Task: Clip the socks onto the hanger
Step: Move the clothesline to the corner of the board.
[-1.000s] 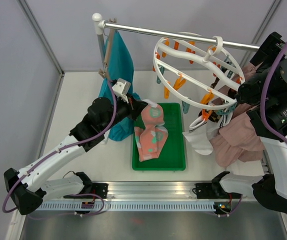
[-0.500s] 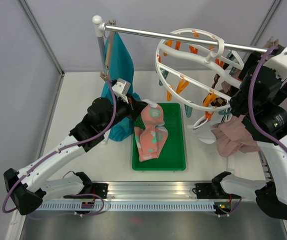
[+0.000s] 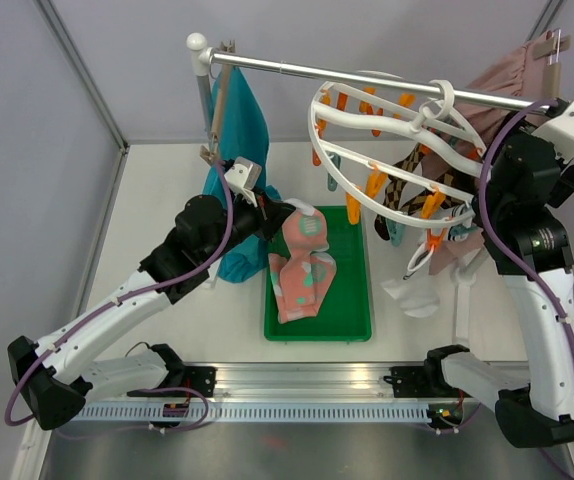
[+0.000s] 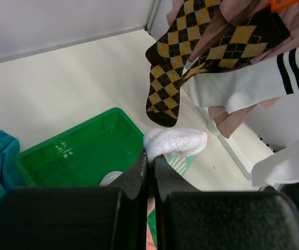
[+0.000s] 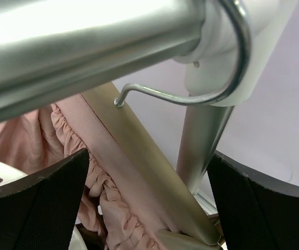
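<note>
A pink sock (image 3: 303, 262) with mint and white patches hangs over the green tray (image 3: 317, 327). My left gripper (image 3: 280, 216) is shut on its upper end. In the left wrist view the fingertips (image 4: 149, 161) pinch the sock's white terry tip (image 4: 176, 141). The round white hanger (image 3: 339, 165) hangs tilted from the rail (image 3: 297, 68). Brown argyle socks (image 4: 165, 78) and a white striped sock (image 4: 243, 83) are clipped to it. My right gripper (image 5: 149, 172) stands open high at the rail's right end, with the skirt's hanger bar (image 5: 139, 151) between its fingers.
A teal garment (image 3: 242, 130) hangs from the rail's left end, just behind my left wrist. The dusty-pink skirt (image 3: 505, 75) hangs at the far right, beside the rail's upright post (image 5: 201, 140). A white sock (image 3: 415, 292) dangles below the ring.
My right arm has come down to the rail's right end, and the pink skirt has shifted from low at the right. The ring has swung and tilted. The left arm has not moved.
</note>
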You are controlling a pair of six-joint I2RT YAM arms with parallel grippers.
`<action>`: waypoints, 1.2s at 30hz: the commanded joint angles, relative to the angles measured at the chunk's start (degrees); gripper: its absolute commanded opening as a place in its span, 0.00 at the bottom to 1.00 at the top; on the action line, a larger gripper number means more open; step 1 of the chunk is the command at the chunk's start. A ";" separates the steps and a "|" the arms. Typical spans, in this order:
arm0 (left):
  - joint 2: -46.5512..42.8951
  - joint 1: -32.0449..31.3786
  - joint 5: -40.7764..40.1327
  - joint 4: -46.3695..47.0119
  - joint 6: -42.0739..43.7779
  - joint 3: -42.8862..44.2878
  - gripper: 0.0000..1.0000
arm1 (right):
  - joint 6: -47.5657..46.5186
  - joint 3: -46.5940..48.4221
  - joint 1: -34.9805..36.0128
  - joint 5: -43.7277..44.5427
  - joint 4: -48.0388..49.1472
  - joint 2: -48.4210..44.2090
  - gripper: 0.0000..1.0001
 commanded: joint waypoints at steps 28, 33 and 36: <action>-0.11 -0.07 -2.43 1.26 0.70 -0.54 0.02 | 2.69 -11.61 -10.15 -41.24 19.60 5.23 0.98; 0.25 -0.07 -2.95 1.26 0.97 -0.45 0.02 | 3.48 -11.17 -10.15 -42.14 20.48 7.34 0.98; 0.42 -0.07 -3.13 1.26 1.14 -0.36 0.02 | 3.66 -11.08 -10.15 -42.40 20.66 7.61 0.98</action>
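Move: The right hand's open jaws already straddle the clothesline's right post, whose nearest stretch is at hand height, 1 cm back and 3 cm right of the hand point. The white hanger with the socks is roughly 30 cm left and 3 cm ahead, about 5 cm lower; the pink cloth hangs about 8 cm ahead, 5 cm left and 8 cm below. From the left hand the post is about 45 cm right, level fore and aft, and 12 cm higher. With the inner face of its rearward finger against the right post, the wide-open right hand pushes the clothesline forward. It goes about 11 cm, drifting slightly right at first, then bearing left to end some 4 cm left of its start, while turning roughly 25 degrees counter-clockwise. The fingers stay open around the post. ##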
